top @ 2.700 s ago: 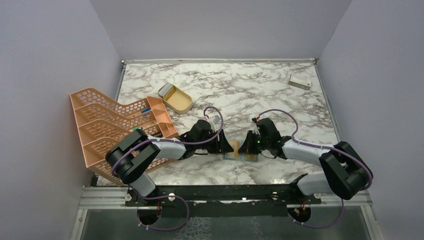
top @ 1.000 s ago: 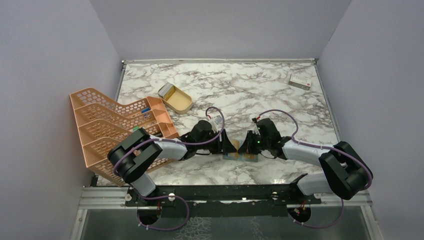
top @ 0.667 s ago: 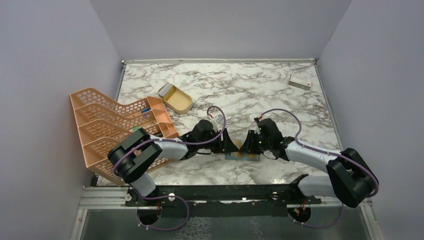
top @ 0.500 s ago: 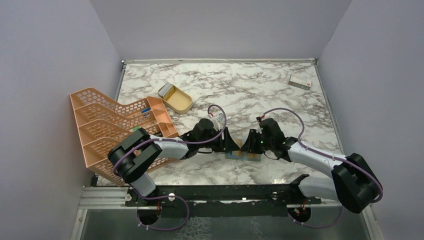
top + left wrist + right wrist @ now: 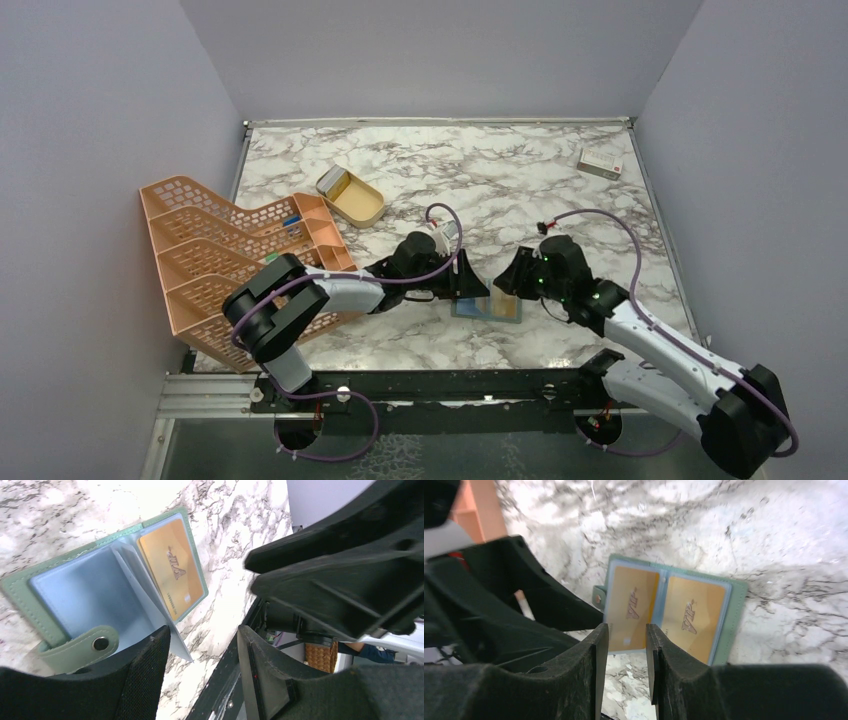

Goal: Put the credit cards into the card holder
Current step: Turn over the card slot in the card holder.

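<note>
The card holder (image 5: 730,630) lies open on the marble, grey-green rim outward, snap tab (image 5: 100,643) at its left end. In the right wrist view two tan-orange credit cards (image 5: 633,607) (image 5: 694,616) sit side by side in its clear sleeves. The left wrist view shows one card (image 5: 172,570) beside a pale blue face. My right gripper (image 5: 626,630) hovers just off the holder's near edge, open, nothing between its fingers. My left gripper (image 5: 202,635) is open at the holder's tab end, with a loose clear leaf resting against one finger (image 5: 145,680). From above, both grippers (image 5: 470,283) (image 5: 511,282) flank the holder (image 5: 487,309).
An orange mesh file rack (image 5: 230,260) stands at the left edge, close to my left arm. A gold oval tin (image 5: 352,196) lies open behind it. A white box with a red mark (image 5: 600,162) sits at the far right corner.
My right gripper has opened and risen at the card holder's edge, the arm swinging outward. The left gripper has edged slightly right and stayed open.
</note>
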Available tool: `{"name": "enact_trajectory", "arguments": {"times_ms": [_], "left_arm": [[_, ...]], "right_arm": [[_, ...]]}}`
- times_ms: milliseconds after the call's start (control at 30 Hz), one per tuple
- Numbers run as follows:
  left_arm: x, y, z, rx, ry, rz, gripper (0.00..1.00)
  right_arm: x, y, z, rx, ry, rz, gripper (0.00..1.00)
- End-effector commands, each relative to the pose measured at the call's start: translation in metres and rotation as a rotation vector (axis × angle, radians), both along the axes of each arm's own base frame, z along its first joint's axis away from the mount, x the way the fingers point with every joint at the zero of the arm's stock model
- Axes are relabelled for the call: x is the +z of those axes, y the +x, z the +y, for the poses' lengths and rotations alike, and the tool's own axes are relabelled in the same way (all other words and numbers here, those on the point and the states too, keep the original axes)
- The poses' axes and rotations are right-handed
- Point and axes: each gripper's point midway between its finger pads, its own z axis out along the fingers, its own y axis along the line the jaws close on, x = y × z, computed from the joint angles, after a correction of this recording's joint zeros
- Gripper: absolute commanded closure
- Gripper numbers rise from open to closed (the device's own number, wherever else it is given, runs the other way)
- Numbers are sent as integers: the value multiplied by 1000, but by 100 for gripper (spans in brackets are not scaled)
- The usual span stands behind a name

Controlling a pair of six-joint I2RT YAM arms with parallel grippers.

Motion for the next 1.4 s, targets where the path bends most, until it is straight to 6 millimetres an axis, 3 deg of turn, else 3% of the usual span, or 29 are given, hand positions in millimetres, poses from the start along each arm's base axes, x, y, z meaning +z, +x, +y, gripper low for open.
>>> {"name": "enact_trajectory", "arguments": {"times_ms": [0, 300, 700, 767, 1067, 1367], "left_arm": [[10, -1, -18, -41, -36, -20, 46], [8, -11, -43, -90, -39, -28, 45], [9, -5, -33, -59, -11, -68, 45], [1, 0, -27, -43, 30, -68, 46], [14, 34, 23, 104, 327, -246, 46], [45, 90, 86, 201, 670, -472, 45]], "right_arm": [[36, 8, -21, -115, -9, -103, 66], [83, 1, -35, -157, 57, -228, 66], [82, -5, -24, -85, 76, -221, 66], [77, -6, -22, -71, 70, -209, 66], [52, -12, -15, -13, 60, -160, 66], [14, -18, -4, 73, 18, -67, 65]]}}
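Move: Beside the left hand's forward finger stands the half-turned card slot, its middle about 4 cm ahead, 1 cm right and 5 cm below. The slot's hinge is near the middle of the open card holder; the gold VIP card on the right half lies some 4 cm ahead, 6 cm right and 8 cm down, the clasp 4 cm ahead, 6 cm left and 9 cm down. From the right hand, the slot lies about 4 cm ahead, 3 cm left and 5 cm below. Sweeping to the right by about 3.5 cm and slightly back, the left hand's forward finger pushes the standing slot over towards the right half, fingers held half open. After a short stay it draws off left, forward and up, tipping its fingers some 30 degrees further down. The empty right hand rises clear, drifting right, then sinks most of the way back. ##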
